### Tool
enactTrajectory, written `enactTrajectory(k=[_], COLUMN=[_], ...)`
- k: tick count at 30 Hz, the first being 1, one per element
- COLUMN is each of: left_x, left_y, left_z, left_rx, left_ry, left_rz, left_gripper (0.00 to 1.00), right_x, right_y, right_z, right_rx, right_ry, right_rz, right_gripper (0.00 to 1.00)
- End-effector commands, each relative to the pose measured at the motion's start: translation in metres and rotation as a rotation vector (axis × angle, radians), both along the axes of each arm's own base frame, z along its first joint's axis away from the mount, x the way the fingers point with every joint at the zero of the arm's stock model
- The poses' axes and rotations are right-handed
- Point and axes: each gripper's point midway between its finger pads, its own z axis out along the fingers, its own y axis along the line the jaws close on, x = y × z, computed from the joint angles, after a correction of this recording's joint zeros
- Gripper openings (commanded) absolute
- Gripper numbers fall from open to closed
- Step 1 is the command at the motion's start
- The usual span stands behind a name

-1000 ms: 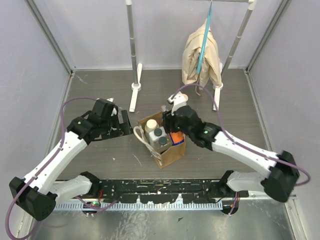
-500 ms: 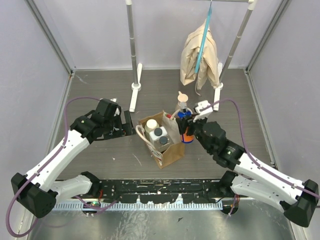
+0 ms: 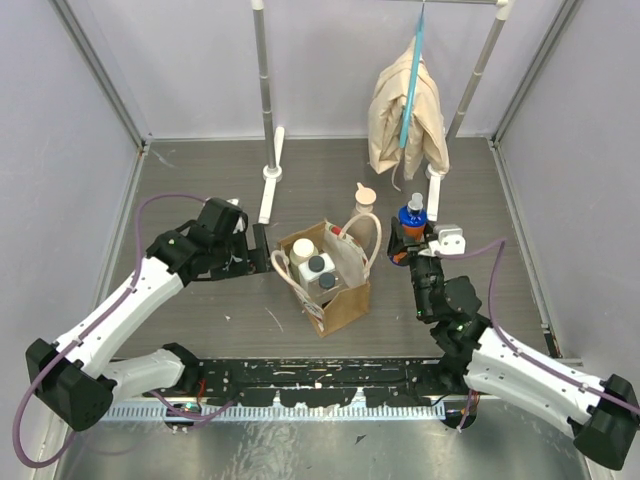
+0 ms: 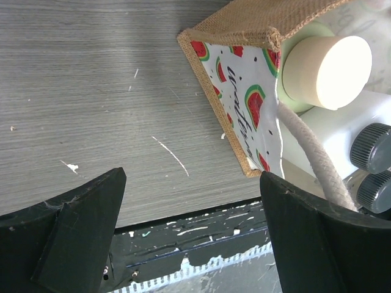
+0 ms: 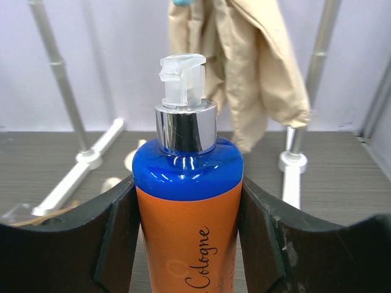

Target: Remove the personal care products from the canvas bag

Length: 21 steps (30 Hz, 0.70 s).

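The canvas bag stands upright at the table's middle, its left looped handle flopped outward and the other standing up. Inside it I see a cream-capped bottle and a white bottle with a dark grey cap. A beige pump-top bottle rises at the bag's far right corner. My right gripper is shut on the blue bottle with the orange band, upright and clear of the bag, to its right. My left gripper stands open just left of the bag. The left wrist view shows the bag's corner and the cream cap.
A clothes rack stands at the back, with a beige cloth on a blue hanger and white feet on the table. Grey walls close in left, right and behind. A black rail runs along the near edge.
My right gripper lifted the blue bottle out of the bag and carried it to the right, away from the bag. The left arm barely moved.
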Motion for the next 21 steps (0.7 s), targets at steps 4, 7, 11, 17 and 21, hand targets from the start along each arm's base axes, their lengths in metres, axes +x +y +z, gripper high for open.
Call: enactTrajectory(k=[4,7,11,17,21], left_x=[0.002,0.002,0.002,-0.001,-0.002], left_y=[-0.010,-0.010,-0.011,-0.011,-0.009], left_z=[0.000,0.000,0.001,-0.002,-0.003], left_rx=[-0.011,-0.010,-0.008,-0.004,-0.002], left_ry=[-0.011,-0.013,-0.016,-0.009,-0.010], left_rz=[-0.013,-0.014,-0.019,-0.022,-0.019], left_gripper=[0.99,0.99,0.99,0.99,0.99], right_x=[0.008,0.017,0.030,0.058,0.073], right_y=[-0.037,-0.041,-0.040,-0.046,-0.056], right_z=[0.001,-0.017,-0.033,-0.054,-0.071], right_rx=[0.074,0.086,0.044,0.093,0.133], right_ry=[-0.156,-0.157,-0.151,-0.113,-0.088], right_rz=[-0.221,-0.269,-0.335,-0.368,-0.385], right_gripper=[0.01,0.01,0.01,0.01,0.01])
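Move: The right hand already holds the blue-and-orange cologne bottle; the clear table spot for it lies about 10 cm ahead, 8 cm to the right and some 26 cm below. The beige pump bottle stands roughly 13 cm ahead and 8 cm left of this hand, the white stand foot's near end about 18 cm ahead and 11 cm right, and the canvas bag level with it, some 16 cm left. From the left hand the spot is about 36 cm right and 10 cm ahead. Keeping its pinch around the label of the cologne bottle, the right hand sinks about 12 cm towards the clear table right of the beige pump bottle, most of the drop coming early, while reaching some 6 cm forward. It also drifts about 5 cm right, away from the canvas bag, mostly late as the sinking eases, and the wrist turns some 20 degrees clockwise with its left side dipping. ##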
